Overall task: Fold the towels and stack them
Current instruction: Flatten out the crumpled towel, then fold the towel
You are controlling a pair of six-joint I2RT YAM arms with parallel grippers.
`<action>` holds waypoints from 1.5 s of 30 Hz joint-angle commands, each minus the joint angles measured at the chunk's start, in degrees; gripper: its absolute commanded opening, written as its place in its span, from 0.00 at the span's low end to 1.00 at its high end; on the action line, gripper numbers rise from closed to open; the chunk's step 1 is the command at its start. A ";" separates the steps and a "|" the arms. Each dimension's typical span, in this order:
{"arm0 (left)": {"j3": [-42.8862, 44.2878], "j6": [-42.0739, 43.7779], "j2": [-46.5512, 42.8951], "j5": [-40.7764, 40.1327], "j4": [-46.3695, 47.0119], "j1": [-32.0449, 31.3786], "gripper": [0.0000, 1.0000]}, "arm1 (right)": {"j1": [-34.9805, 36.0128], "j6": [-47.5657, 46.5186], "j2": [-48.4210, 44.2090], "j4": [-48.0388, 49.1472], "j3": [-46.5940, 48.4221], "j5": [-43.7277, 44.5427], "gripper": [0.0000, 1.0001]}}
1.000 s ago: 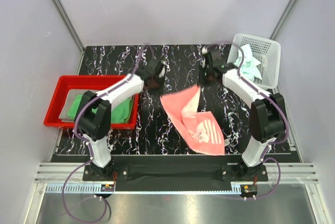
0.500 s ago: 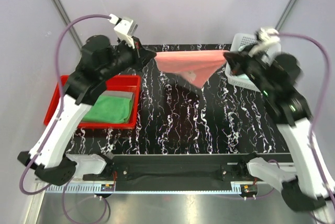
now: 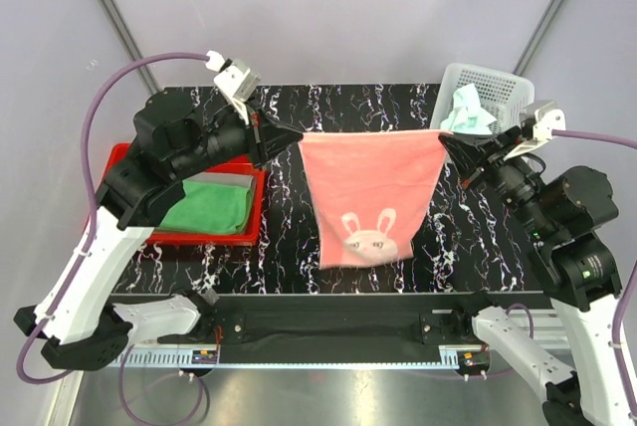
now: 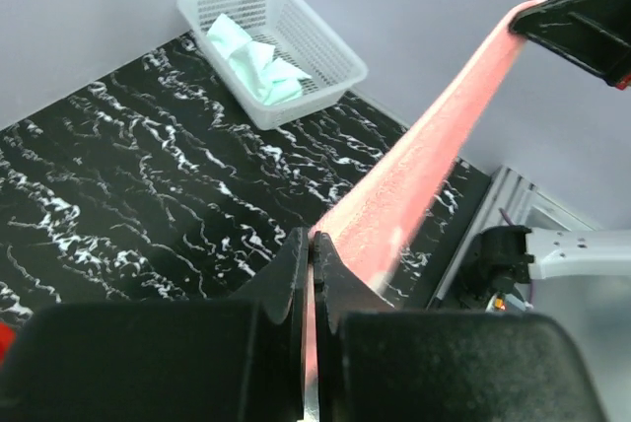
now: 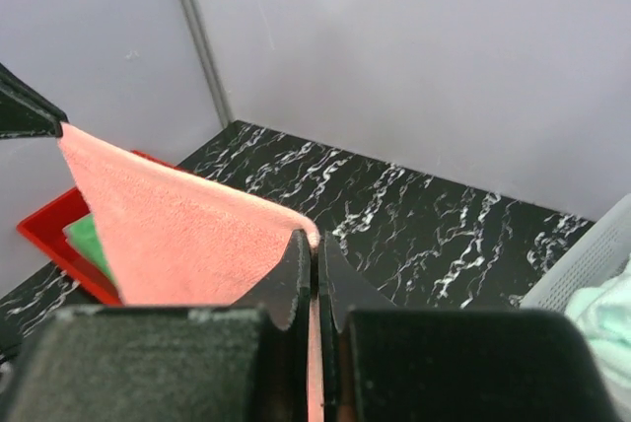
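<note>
A salmon-pink towel (image 3: 370,192) with a white bunny print hangs spread out high above the table, stretched between both arms. My left gripper (image 3: 296,135) is shut on its top left corner, and my right gripper (image 3: 447,139) is shut on its top right corner. From the left wrist the taut pink towel (image 4: 434,156) runs away from my shut left gripper (image 4: 313,240). In the right wrist view the pink towel (image 5: 168,230) drapes left from my shut right gripper (image 5: 317,242). A bright green towel (image 3: 209,205) lies folded on a grey towel (image 3: 231,179) in the red tray. A pale mint-green towel (image 3: 470,112) sits crumpled in the white basket.
The red tray (image 3: 111,162) stands at the table's left side. The white perforated basket (image 3: 503,88) is at the far right corner; it also shows as a white basket (image 4: 315,42) from the left wrist. Grey walls enclose the black marbled table (image 3: 289,237).
Both arms rose from low over the table, lifting the pink towel by its corners. It went from a crumpled heap to hanging flat with the bunny print showing.
</note>
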 commanded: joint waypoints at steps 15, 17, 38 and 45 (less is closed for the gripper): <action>13.52 2.72 42.23 5.73 15.55 20.33 0.00 | -10.50 -10.79 51.13 29.68 6.02 -3.99 0.00; 21.83 5.43 49.94 7.75 13.02 21.03 0.00 | -12.09 -11.14 58.17 32.84 9.09 -7.76 0.00; 0.03 15.90 44.63 8.90 13.00 20.86 0.00 | -14.47 -29.41 55.65 31.11 -8.20 -25.87 0.00; -12.01 15.29 37.78 10.49 12.82 19.46 0.00 | -14.47 -29.60 48.71 27.24 -16.90 -28.79 0.00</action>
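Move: Both hands are held high, each already pinching a top corner of the hanging pink towel. The clear tabletop it is taken to lies about 19 cm ahead, 7 cm right and 44 cm below the left hand; from the right hand, 19 cm ahead and 10 cm left. The red bin is roughly 18 cm ahead and 24 cm left of the left hand, and the white basket about 31 cm ahead and 14 cm right of the right hand, both some 41 cm down. Keeping their pinch on the towel's two top corners, both hands swing it forward and down together, quickly, about 35 cm out over the table and over 25 cm down. Then they draw back some 12 cm towards the arms while sinking a few centimetres more, fingertips dipping about 30 degrees over the whole swing, grippers staying shut. ##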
